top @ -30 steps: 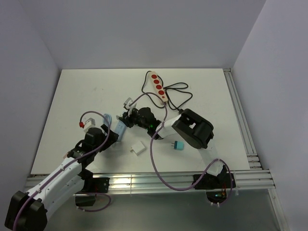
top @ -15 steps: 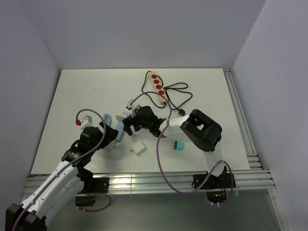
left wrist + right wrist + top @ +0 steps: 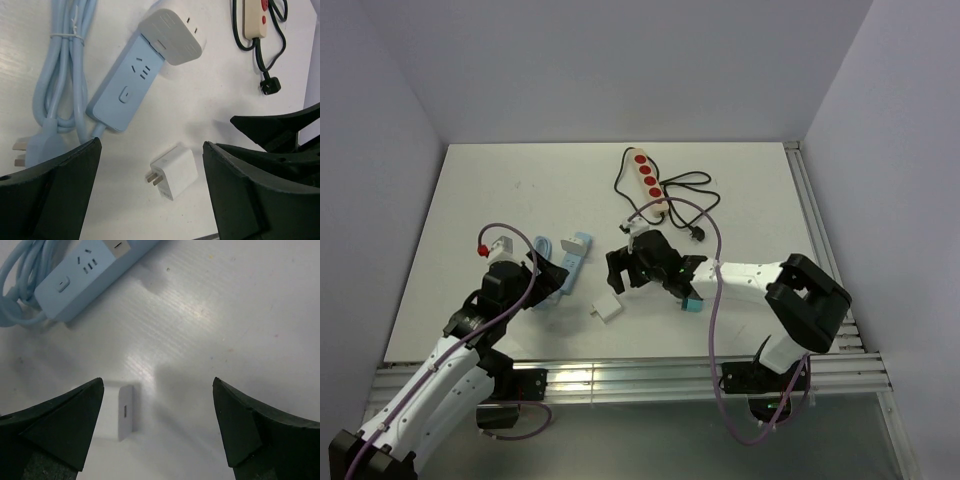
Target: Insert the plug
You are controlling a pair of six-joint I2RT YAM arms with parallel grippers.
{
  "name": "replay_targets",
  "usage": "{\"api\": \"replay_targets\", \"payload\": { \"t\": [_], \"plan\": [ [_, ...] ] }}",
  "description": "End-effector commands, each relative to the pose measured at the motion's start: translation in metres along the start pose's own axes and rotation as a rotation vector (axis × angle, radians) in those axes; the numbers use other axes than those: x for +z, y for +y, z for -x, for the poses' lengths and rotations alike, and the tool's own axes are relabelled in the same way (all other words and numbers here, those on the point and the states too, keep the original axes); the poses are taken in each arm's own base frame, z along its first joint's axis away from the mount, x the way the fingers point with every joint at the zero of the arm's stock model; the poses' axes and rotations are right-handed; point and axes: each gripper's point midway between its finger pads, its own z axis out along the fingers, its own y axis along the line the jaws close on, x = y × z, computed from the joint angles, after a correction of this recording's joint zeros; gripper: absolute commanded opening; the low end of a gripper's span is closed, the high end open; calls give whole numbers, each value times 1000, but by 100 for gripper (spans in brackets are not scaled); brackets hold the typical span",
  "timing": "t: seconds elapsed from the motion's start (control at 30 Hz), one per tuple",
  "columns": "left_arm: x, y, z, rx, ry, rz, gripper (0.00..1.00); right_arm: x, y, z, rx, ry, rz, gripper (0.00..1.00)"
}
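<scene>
A light blue power strip [image 3: 127,85] [image 3: 571,267] lies on the white table. A grey plug block [image 3: 172,32] [image 3: 583,241] sits on the strip's far end. A small white two-pin plug [image 3: 175,172] [image 3: 607,310] [image 3: 120,412] lies loose on the table, nearer than the strip. My left gripper [image 3: 150,150] [image 3: 552,284] is open, with nothing in it, hovering just left of the white plug. My right gripper [image 3: 159,385] [image 3: 625,268] is also open and holds nothing. It stands just beyond the white plug and right of the blue strip [image 3: 85,270].
The strip's blue cable [image 3: 57,75] lies coiled to its left. A beige power strip with red sockets [image 3: 648,180] and its black cord and plug [image 3: 699,236] lie at the back. A teal plug [image 3: 691,301] lies under the right forearm.
The right gripper has opened, left the grey plug on the blue strip and drawn back to the right. The left gripper has opened wider and pulled back slightly.
</scene>
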Motion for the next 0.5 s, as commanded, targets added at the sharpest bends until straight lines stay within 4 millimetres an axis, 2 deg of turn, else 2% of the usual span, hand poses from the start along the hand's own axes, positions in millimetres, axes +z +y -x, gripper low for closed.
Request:
{"api": "replay_targets", "payload": {
  "t": [0.0, 0.1, 0.33, 0.47],
  "plan": [
    [-6, -30, 9, 5, 7, -93, 88, -23, 25, -4, 74, 98, 8, 96],
    [-7, -36, 7, 7, 25, -122, 86, -27, 50, -16, 25, 158, 35, 96],
    [-16, -42, 12, 18, 29, -124, 86, -13, 60, -48, -23, 230, 30, 95],
    [-19, -44, 13, 30, 41, -120, 85, -9, 60, -53, -55, 230, -8, 95]
  ]
}}
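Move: The loose white plug lies about 8 cm back from the right hand, some 4 cm to its left and 6 cm below. The blue power strip's middle is about 10 cm farther out than that plug and 7 cm left of it, with the white plug already in it some 14 cm out and 7 cm left of the loose one. The teal plug sits about 19 cm to the loose plug's right, almost level. From the left hand, the loose plug is 4 cm back, 9 cm right and 10 cm down. The loose white plug is what the empty right hand goes for: it draws back about 8 cm and a little left, rising slightly at first, then sinking over the plug while the fingers tip more steeply down and swing a touch counter-clockwise, staying wide open. The left hand, open too, shifts slightly right, then rises about 2.5 cm. ##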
